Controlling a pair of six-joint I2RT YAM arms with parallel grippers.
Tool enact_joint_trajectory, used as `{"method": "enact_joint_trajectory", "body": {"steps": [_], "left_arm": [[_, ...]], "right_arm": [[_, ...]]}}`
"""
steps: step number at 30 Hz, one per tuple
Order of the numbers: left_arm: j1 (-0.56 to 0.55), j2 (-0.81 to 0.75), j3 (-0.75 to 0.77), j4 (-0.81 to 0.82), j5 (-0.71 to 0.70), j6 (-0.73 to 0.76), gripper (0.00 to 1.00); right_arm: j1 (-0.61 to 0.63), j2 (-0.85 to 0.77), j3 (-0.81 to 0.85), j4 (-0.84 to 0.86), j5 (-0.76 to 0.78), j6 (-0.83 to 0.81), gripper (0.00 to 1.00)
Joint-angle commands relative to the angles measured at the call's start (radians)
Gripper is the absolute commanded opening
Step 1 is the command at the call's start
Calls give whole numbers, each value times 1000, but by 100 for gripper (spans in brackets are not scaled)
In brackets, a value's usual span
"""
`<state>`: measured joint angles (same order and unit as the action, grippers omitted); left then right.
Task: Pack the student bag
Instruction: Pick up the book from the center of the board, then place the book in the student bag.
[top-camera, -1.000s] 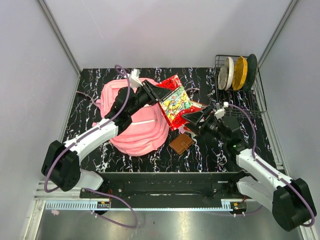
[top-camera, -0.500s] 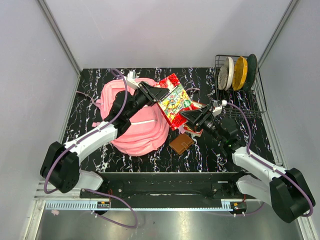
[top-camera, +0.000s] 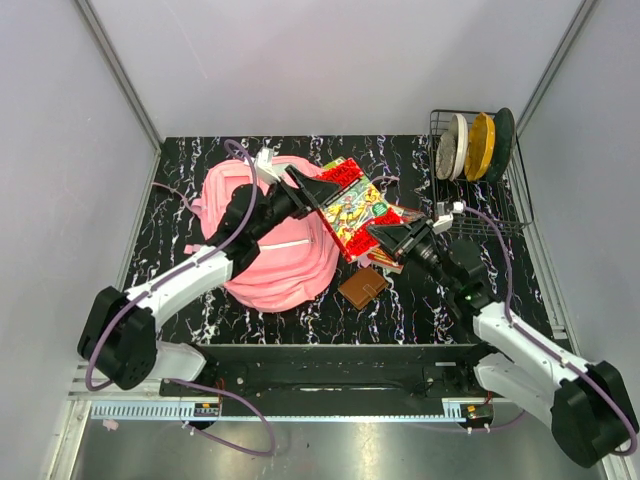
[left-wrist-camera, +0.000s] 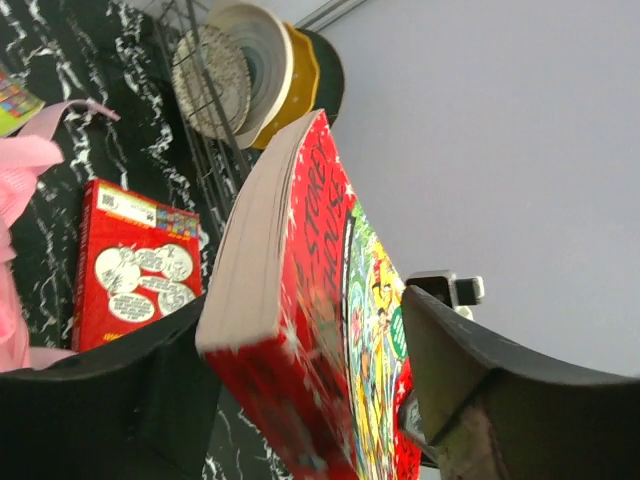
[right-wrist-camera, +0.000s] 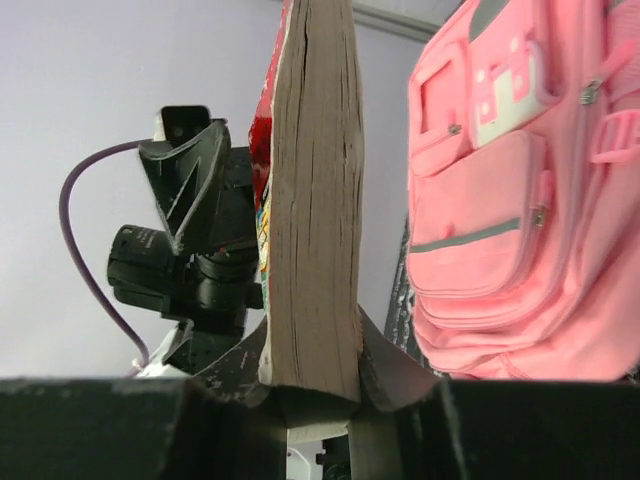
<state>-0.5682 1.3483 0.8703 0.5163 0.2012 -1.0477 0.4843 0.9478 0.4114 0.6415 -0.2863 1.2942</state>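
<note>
The student bag (top-camera: 268, 250) is a pink backpack lying at the left-centre of the table, and it also fills the right of the right wrist view (right-wrist-camera: 510, 200). A thick red picture book (top-camera: 350, 205) hangs in the air between the two arms. My right gripper (top-camera: 388, 238) is shut on the book's page edge (right-wrist-camera: 315, 200), one jaw pressed on each cover. My left gripper (top-camera: 305, 190) stands open around the book's other end (left-wrist-camera: 300, 280), its jaws spread wider than the book.
A second red book (left-wrist-camera: 135, 265) lies flat on the table below the held one. A brown wallet (top-camera: 362, 287) rests in front of it. A wire rack with plates (top-camera: 478, 150) stands at the back right corner.
My right gripper has closed onto the book's near edge. My left gripper, which was clamped on the book, has spread its jaws. The book has tipped slightly toward the left arm.
</note>
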Motion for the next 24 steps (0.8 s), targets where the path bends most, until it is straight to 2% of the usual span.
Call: {"method": "enact_joint_trajectory", "body": {"steps": [1, 2, 3, 4, 5, 6, 7, 8, 12, 14, 16, 20, 24], "left_arm": [[2, -92, 67, -230, -3, 205, 89], [4, -107, 73, -290, -22, 298, 94], [4, -141, 93, -428, -46, 345, 97], [4, -158, 110, -505, -98, 397, 99], [-4, -173, 124, -572, -124, 487, 99], [-4, -198, 145, -688, -141, 523, 99], [-2, -205, 150, -731, -146, 561, 99], [-4, -210, 154, -775, -140, 640, 99], [-6, -157, 200, -1086, -77, 787, 99], [-33, -135, 193, -1159, -71, 856, 99], [-67, -138, 184, -1223, -132, 886, 99], [-119, -118, 236, -1354, -129, 1004, 99], [-122, -110, 223, -1369, -184, 1086, 97]], "right_arm": [[4, -124, 67, -199, 154, -79, 0], [5, -145, 70, -250, 183, -90, 0], [4, -190, 92, -317, 220, -111, 0], [4, -205, 108, -467, 281, -124, 0], [4, -216, 124, -518, 314, -140, 0], [4, -228, 142, -555, 332, -165, 0], [2, -234, 144, -606, 355, -167, 0], [2, -238, 144, -617, 358, -165, 0], [2, -234, 124, -634, 352, -159, 0], [4, -230, 122, -635, 345, -161, 0], [2, -228, 124, -635, 332, -164, 0], [2, -222, 135, -664, 323, -176, 0], [2, -207, 141, -666, 309, -176, 0]]}}
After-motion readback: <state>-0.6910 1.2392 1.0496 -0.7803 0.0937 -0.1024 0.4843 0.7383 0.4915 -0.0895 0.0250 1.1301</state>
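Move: The left hand's half-open fingers are still around the treehouse book, its middle about 5 cm to their right at their own height; the pink bag's middle lies some 17 cm left, 5 cm ahead and 25 cm below. The right hand already grips this book, middle about 6 cm ahead and 7 cm left; from it the bag is roughly 14 cm ahead, 30 cm left, the wallet straight below and 5 cm left, the red book 15 cm ahead and 3 cm right. The left hand opens wide and comes free of the treehouse book, first drawing off left and sinking, then swinging down and back towards the bag's near right part, about 15 cm down, 13 cm back and 10 cm left, rolling some 70 degrees so its fingers tip downward. Meanwhile the right hand keeps its pinch on the book and carries it about 8 cm down and 6 cm to the right, away from the left hand and the bag, tipping downward and turning clockwise as it goes. ##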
